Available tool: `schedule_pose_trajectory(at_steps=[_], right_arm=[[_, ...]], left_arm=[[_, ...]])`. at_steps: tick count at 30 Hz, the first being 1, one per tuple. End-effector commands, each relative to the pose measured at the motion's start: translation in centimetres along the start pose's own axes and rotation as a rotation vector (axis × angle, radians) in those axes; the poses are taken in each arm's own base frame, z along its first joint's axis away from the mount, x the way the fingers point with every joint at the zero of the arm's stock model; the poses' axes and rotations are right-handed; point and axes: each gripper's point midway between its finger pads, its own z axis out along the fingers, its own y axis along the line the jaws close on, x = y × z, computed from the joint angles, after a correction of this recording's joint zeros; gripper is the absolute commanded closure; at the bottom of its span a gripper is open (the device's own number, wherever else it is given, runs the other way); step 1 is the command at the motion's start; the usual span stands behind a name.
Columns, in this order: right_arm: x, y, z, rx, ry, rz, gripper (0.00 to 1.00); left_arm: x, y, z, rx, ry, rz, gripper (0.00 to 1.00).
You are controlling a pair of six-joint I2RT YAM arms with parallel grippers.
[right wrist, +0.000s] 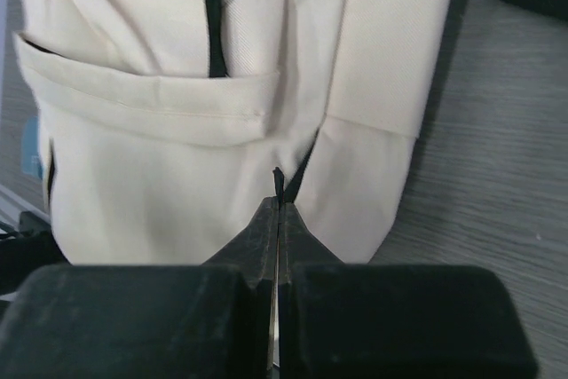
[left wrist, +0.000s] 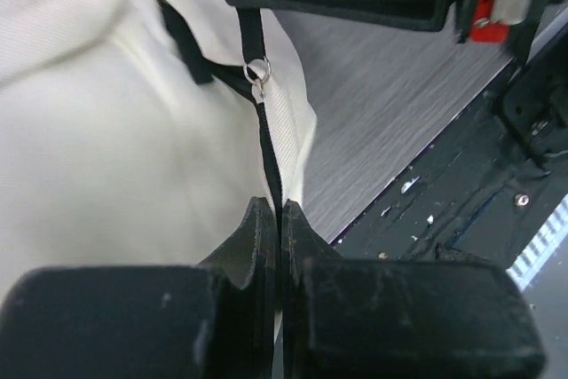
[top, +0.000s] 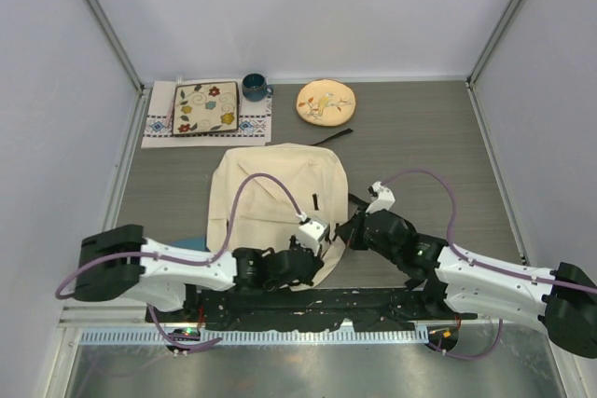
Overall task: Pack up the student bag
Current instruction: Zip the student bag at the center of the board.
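The student bag (top: 275, 198), a cream fabric backpack, lies flat mid-table with its near end between both arms. My left gripper (top: 321, 245) is at that near end. In the left wrist view the left gripper (left wrist: 280, 211) is shut on a black strip (left wrist: 266, 144) that runs down from a small metal ring (left wrist: 257, 69) along the student bag (left wrist: 106, 157). My right gripper (top: 348, 230) sits just right of it. In the right wrist view the right gripper (right wrist: 279, 207) is shut on a black zipper pull (right wrist: 279, 184) of the student bag (right wrist: 177, 175). Another black pull (right wrist: 213, 28) hangs above the front pocket.
At the back stand a square floral plate (top: 205, 107) on a patterned mat (top: 160, 128), a blue cup (top: 254, 88) and a round yellowish floral plate (top: 326, 102). A black strap (top: 334, 137) trails from the bag's far end. Something blue (top: 191, 243) peeks from under its left side.
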Motion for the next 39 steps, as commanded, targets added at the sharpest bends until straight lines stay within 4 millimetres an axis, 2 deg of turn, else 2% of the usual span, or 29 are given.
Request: schedule_pose_trajectory(at_steps=[1,2,5,6,8,11,18,20,21,24,29,35,36,39], right_arm=[[0.6,-3.1,-0.3,0.08,-0.018,0.016,0.99],[1.2,-3.9,-0.4,0.103,-0.003,0.011,0.99],[2.2,-5.1,-0.7,0.123,0.016,0.013,0.99],[2.4,-5.4,-0.8,0.131,0.023,0.01,0.99],[2.8,-5.6,-0.7,0.133,0.035,0.008,0.99],[2.9,-5.5,-0.4,0.126,0.038,0.002,0.99],[1.9,-3.1,-0.2,0.034,0.019,-0.028,0.99],[1.4,-2.4,-0.4,0.012,0.006,-0.035,0.99],[0.3,-1.2,-0.7,-0.035,-0.034,-0.018,0.99],[-1.6,0.5,-1.2,-0.085,-0.092,-0.017,0.99],[-3.8,0.0,-1.2,-0.008,-0.176,0.016,0.99],[-6.9,-1.0,-1.6,0.097,-0.31,0.056,0.99],[-7.6,-0.6,-1.7,0.103,-0.323,0.056,0.99],[-8.3,-0.8,-1.4,0.146,-0.326,0.031,0.99]], left_arm=[[5.0,-2.8,2.0,0.12,0.128,-0.03,1.0],[6.8,-2.7,2.9,0.106,0.174,-0.019,1.0],[8.5,-4.0,3.8,0.134,0.223,-0.017,1.0],[9.5,-3.8,4.3,0.123,0.251,-0.006,1.0],[9.9,-4.2,4.6,0.13,0.254,-0.012,1.0],[10.3,-3.7,4.8,0.104,0.245,-0.037,1.0],[11.4,-2.4,5.2,0.044,0.276,-0.001,1.0],[11.6,-2.5,5.5,0.035,0.279,0.006,1.0],[11.9,-2.3,5.6,0.028,0.285,0.013,1.0],[11.8,-2.5,5.9,0.016,0.282,0.024,1.0],[10.9,-2.3,5.8,-0.025,0.232,0.029,1.0],[10.9,-2.0,5.4,-0.055,0.213,0.046,1.0],[11.2,-2.0,5.2,-0.056,0.218,0.058,1.0],[11.3,-2.1,5.0,-0.063,0.216,0.07,1.0]])
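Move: The zip slider with its ring sits some 4 cm ahead and 4 cm right of the left fingers, which already pinch the zip's lower end. The right fingers already hold the slider's black ribbon; the slider hangs about 3 cm below them and 1 cm back. From the right hand, the pocket pull lies roughly 8 cm ahead and 8 cm left, and the shoulder strap 9 cm ahead and 5 cm right, both about 5 cm lower. Still pinching the zip end, the left hand sinks about 6 cm and carries it some 7 cm right, slightly back, then holds. The right keeps the slider's ribbon pinched, first going down, right and back, then rising about 3 cm, easing forward and further right, rolling some 10 degrees with its left side dipping. ##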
